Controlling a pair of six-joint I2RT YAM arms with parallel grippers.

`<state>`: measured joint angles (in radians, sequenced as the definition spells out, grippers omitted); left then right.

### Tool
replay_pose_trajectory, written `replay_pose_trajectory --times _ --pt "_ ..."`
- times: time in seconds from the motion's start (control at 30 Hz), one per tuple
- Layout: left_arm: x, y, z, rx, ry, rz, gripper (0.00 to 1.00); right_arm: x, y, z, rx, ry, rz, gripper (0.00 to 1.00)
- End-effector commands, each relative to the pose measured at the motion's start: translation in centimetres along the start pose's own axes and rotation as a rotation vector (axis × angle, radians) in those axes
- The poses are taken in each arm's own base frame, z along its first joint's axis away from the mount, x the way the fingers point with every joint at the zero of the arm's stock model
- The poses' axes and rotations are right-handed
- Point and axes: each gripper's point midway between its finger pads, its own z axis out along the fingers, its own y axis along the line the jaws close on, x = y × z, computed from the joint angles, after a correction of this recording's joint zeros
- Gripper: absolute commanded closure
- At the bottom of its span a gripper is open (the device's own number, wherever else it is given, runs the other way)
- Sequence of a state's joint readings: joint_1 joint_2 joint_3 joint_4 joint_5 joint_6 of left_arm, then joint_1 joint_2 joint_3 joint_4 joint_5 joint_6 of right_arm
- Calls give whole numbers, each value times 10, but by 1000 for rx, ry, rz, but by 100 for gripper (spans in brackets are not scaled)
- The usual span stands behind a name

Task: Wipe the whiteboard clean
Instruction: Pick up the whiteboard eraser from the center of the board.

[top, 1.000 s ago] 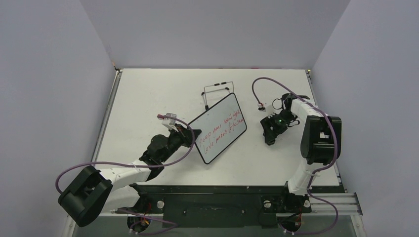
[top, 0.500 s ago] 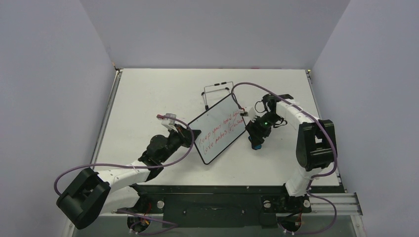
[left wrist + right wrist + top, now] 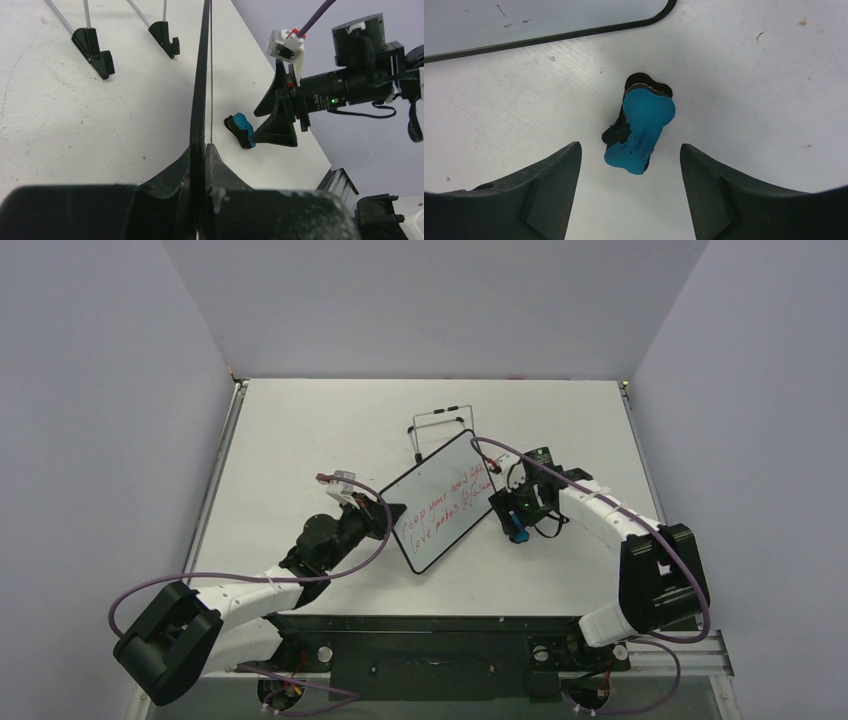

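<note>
The whiteboard (image 3: 445, 502), black-framed with red handwriting, sits slanted at the table's middle. My left gripper (image 3: 395, 512) is shut on its near-left edge. In the left wrist view the board's frame (image 3: 202, 75) runs edge-on between the pinching jaws of the left gripper (image 3: 205, 150). A small blue eraser (image 3: 517, 531) lies on the table just right of the board. My right gripper (image 3: 512, 520) hovers over it, open. In the right wrist view the eraser (image 3: 641, 127) sits between and ahead of the spread fingers of the right gripper (image 3: 629, 146), touching neither. The board's corner (image 3: 524, 20) shows beyond.
A grey wire stand (image 3: 440, 425) stands just behind the board, and its feet (image 3: 95, 47) show in the left wrist view. The right arm's purple cable (image 3: 500, 455) loops over the board's right corner. Bare white tabletop (image 3: 300, 430) surrounds everything, with grey walls on three sides.
My right arm shifted slightly left toward the board's right edge. Its jaws then spread wider, leaving the blue eraser free on the table. The left arm and the board stayed put.
</note>
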<state>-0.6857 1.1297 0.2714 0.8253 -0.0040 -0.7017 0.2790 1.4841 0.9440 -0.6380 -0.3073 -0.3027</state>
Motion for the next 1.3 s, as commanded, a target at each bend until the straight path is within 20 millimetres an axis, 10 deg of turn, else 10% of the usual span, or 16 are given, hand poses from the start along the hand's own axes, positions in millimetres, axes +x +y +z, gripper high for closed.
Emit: replay_pose_trajectory --times 0.0,1.03,1.27 --pt "-11 -1 3 3 -54 4 100 -17 -29 6 239 -96 140 33" --pt "-10 -1 4 -4 -46 5 100 11 -13 31 80 79 201 62" --pt "-10 -1 3 -4 -46 5 100 15 -11 33 63 104 197 84"
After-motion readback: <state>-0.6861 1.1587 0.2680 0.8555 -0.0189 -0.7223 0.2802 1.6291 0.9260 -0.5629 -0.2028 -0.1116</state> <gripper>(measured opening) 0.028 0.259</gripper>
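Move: The whiteboard eraser lies on the table under the right hand's open fingers, about 5 cm down, level ahead and back, and some 1 cm to the right. From the right hand, the tilted whiteboard's middle is about 17 cm left, 3 cm ahead and 6 cm up; the wire stand is roughly 25 cm ahead and 16 cm left, at eraser height. From the left hand the eraser is about 25 cm right, 1 cm back and 15 cm below. The right fingers straddle the eraser's narrow waist and close from wide open until they pinch it. To get there the hand sinks about 4.5 cm in two steps, swinging some 2 cm forward partway down and easing back over the eraser, and the wrist turns some 12 degrees clockwise early on. The left hand keeps holding the whiteboard. ##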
